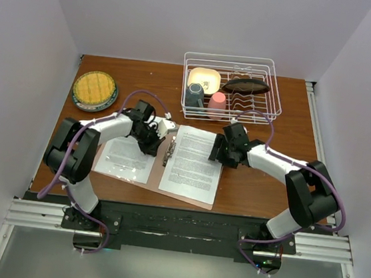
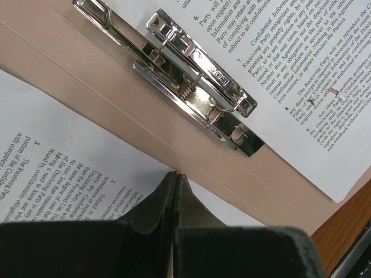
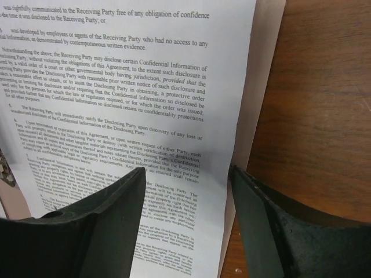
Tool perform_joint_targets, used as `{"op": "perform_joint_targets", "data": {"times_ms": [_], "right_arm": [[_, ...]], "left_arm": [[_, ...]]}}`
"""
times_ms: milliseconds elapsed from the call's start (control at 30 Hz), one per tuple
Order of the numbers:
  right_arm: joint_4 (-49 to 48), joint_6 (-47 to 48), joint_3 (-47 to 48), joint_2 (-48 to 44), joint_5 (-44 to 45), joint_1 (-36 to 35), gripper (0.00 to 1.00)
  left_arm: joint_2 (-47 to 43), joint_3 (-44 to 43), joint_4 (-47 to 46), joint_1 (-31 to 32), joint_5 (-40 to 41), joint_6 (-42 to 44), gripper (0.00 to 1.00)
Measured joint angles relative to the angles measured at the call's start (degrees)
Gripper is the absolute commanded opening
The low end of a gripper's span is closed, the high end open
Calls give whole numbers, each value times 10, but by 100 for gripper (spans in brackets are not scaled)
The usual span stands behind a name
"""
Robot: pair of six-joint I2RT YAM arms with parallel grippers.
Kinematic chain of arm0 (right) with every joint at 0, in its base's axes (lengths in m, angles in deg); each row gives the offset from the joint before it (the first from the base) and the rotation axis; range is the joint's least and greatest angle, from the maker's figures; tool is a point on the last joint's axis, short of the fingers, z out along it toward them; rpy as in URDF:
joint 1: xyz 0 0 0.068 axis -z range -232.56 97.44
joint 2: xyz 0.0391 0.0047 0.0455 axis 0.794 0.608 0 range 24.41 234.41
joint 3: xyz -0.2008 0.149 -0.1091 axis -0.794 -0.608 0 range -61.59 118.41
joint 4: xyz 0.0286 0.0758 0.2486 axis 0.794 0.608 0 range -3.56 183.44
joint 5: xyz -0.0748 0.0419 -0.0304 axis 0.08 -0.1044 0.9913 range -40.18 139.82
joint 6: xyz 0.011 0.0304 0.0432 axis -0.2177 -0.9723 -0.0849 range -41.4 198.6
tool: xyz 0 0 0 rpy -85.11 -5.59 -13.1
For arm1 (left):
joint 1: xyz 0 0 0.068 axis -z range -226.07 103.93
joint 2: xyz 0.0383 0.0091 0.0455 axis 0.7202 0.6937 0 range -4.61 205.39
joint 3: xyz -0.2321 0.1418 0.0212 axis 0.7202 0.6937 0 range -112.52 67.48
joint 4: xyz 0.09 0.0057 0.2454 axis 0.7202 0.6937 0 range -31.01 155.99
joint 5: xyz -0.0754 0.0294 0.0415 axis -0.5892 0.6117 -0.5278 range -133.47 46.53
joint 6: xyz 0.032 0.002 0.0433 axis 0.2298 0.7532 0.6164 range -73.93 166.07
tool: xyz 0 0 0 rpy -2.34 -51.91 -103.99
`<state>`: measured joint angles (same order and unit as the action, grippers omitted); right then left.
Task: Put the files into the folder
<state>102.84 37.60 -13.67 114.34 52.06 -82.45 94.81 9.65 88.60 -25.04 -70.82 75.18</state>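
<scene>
The salmon-pink folder lies open on the table with a silver clip along its spine. One white printed sheet lies on its left leaf and another on its right leaf. My left gripper is shut on nothing, its tips just over the left sheet's edge, short of the clip. My right gripper is open, its fingers straddling the right sheet's outer edge, with a strip of the folder showing beside it.
A white wire dish rack at the back holds a yellow bowl, a dark cup, a pink cup and a dark dish. A yellow plate sits at the back left. Bare wood table lies right of the folder.
</scene>
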Motion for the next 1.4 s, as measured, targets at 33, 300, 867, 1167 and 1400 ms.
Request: {"op": "perform_joint_targets", "data": {"times_ms": [33, 300, 867, 1167, 1400], "right_arm": [[7, 2, 2, 0, 2, 0, 66], [58, 15, 4, -12, 18, 18, 66], [51, 29, 128, 16, 0, 24, 37], [41, 19, 139, 68, -10, 4, 36], [25, 8, 139, 68, -23, 4, 36]], "left_arm": [[-1, 1, 2, 0, -2, 0, 0], [-5, 5, 34, 9, -15, 5, 0], [-5, -1, 52, 49, -40, -5, 0], [19, -25, 40, 54, -42, -21, 0], [47, -51, 33, 84, -43, -32, 0]]}}
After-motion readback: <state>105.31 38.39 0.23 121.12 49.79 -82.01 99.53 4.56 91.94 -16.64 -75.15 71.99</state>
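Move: The metal clip on the folder's spine has its middle some 4 cm ahead of the left hand, 5 cm to its right and about 1 cm lower. From that hand, the left page's middle is about 8 cm left and 1 cm ahead, the right page's about 15 cm right and 2 cm back. From the right hand, at the right page's outer edge, that page's middle is about 9 cm left, 4 cm back and 2 cm down; the clip is 18 cm left and level fore and aft, the pink cup 20 cm ahead and 2 cm left. With its shut fingertips still down on the left page's inner edge, the left hand drags back towards the base by about 4 cm, then works about 5 cm to the right, ending against the near part of the clip. The open right hand first slides right about 3 cm off the page's outer edge, then lifts and swings forward and left in an arc, sinking partway again to hang over the right page's upper part, fingers narrowing but not shutting. ##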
